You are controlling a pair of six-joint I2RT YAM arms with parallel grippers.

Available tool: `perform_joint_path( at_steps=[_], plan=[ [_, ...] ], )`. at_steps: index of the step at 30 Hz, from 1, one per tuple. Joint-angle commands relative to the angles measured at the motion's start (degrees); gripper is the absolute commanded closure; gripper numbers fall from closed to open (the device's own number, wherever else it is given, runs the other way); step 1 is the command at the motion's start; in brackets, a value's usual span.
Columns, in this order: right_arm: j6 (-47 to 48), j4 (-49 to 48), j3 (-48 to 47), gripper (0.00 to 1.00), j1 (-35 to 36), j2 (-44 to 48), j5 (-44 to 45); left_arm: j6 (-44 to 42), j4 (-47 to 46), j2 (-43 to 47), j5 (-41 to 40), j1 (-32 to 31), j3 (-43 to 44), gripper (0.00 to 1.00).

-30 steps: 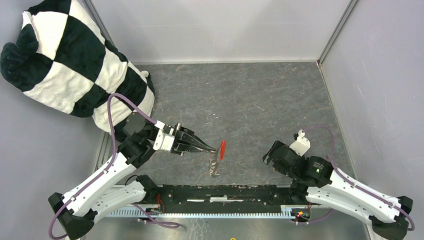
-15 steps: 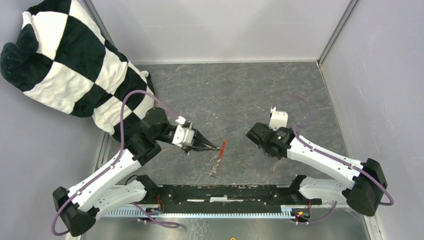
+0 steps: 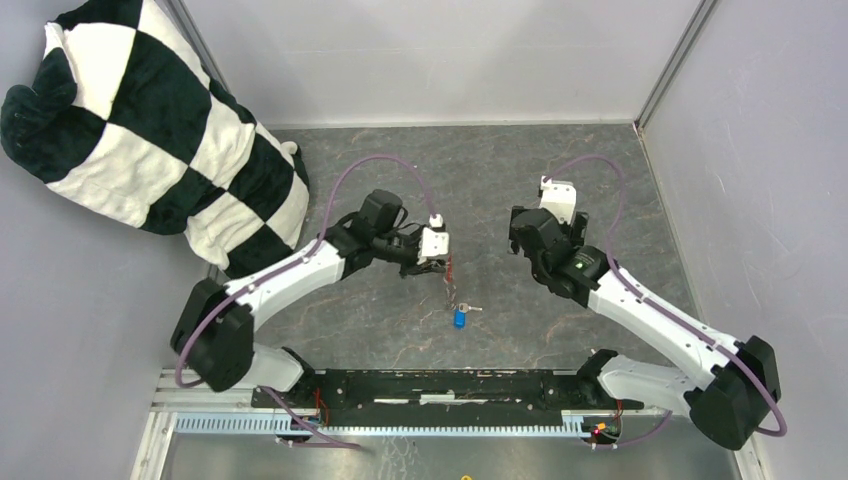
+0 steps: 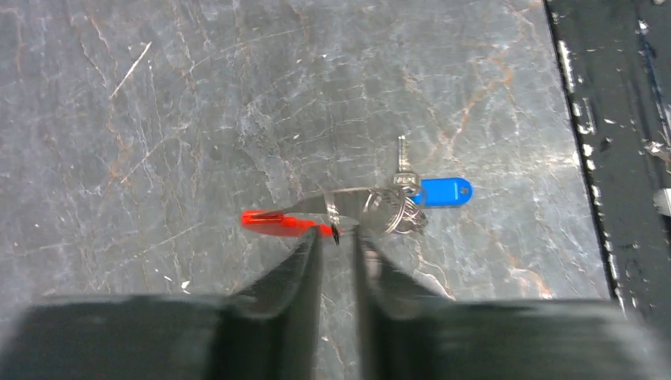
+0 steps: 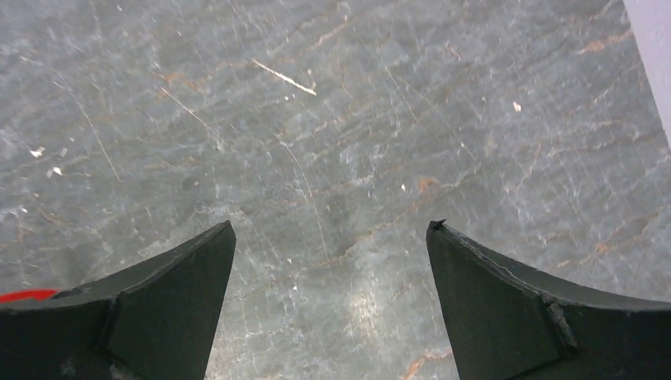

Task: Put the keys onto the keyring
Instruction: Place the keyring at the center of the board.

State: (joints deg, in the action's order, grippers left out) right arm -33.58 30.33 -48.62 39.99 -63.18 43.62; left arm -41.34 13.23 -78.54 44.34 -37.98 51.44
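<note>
The keyring's red tag (image 3: pixel 449 268) (image 4: pixel 273 222) hangs at the tips of my left gripper, and its thin metal loop (image 4: pixel 342 207) reaches down to the keys. Those jaws are closed to a narrow slit, with the loop's end between the tips. Past it, tangled split rings (image 4: pixel 398 212) join a silver key (image 4: pixel 402 162) and a blue key head (image 3: pixel 459 318) (image 4: pixel 445 191), both on the table. My right gripper (image 3: pixel 521 236) (image 5: pixel 331 229) hangs wide open over bare table to the right, holding nothing. A sliver of the red tag (image 5: pixel 24 295) shows at its view's left edge.
A black-and-white checked cushion (image 3: pixel 150 130) fills the back left corner. Grey walls close the back and the right (image 3: pixel 740 150). The black base rail (image 3: pixel 440 385) (image 4: pixel 625 158) runs along the near edge, close to the blue key head.
My left arm has come down, lowering the keyring at mid-table, where the blue key head now shows. My right arm has reached forward and left towards it.
</note>
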Motion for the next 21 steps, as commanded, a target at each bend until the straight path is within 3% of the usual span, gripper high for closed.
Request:
perform_joint_path(
  at_steps=[1,3,4,9,10,12,18,21],
  plan=[
    [7.1,-7.9,1.1,0.02,-2.3,5.8,-2.2,-8.4,6.1,-8.4,-2.2,-0.3,6.9,0.49],
    [8.5,-8.3,1.6,0.02,-4.0,9.0,-3.9,-10.9,11.3,-12.8,-1.3,-1.5,12.5,0.21],
    [9.2,-8.4,2.0,0.02,-4.5,10.6,-4.3,-11.7,14.3,-15.0,-0.5,-2.1,15.8,0.15],
    [12.8,-11.3,4.7,0.02,-7.8,14.8,-10.3,-9.4,20.0,-25.2,2.6,-5.1,28.8,0.1],
    [13.0,-11.4,5.3,0.02,-8.4,14.4,-10.8,-6.2,19.9,-26.5,2.6,-5.0,30.6,0.02],
    [13.1,-12.7,7.4,0.02,-9.4,14.3,-11.8,-1.2,20.4,-28.4,0.9,-4.3,32.1,0.0],
    [14.7,-20.3,14.3,0.02,-10.5,15.5,-15.7,14.0,25.6,-30.0,-9.1,4.1,35.1,0.0],
    [14.8,-19.7,14.9,0.02,-10.6,12.6,-12.6,16.2,30.3,-29.5,-14.2,9.8,35.7,0.0]
  ],
)
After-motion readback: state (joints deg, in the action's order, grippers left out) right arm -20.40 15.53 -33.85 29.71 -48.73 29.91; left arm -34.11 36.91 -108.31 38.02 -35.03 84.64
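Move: The keyring is still at the left fingertips; its middle lies roughly 4 cm back, 1 cm to the right and 5 cm below them, over the board's middle. The blue-tagged key is about 10 cm back, 2 cm right and 10 cm below the left hand. From the empty right hand, the keyring's middle is some 20 cm left, 11 cm back and 8 cm lower. Left hand opens wide, frees the keyring, moves right 7 cm, then left-forward; right hand rises 6 cm, sinks. ##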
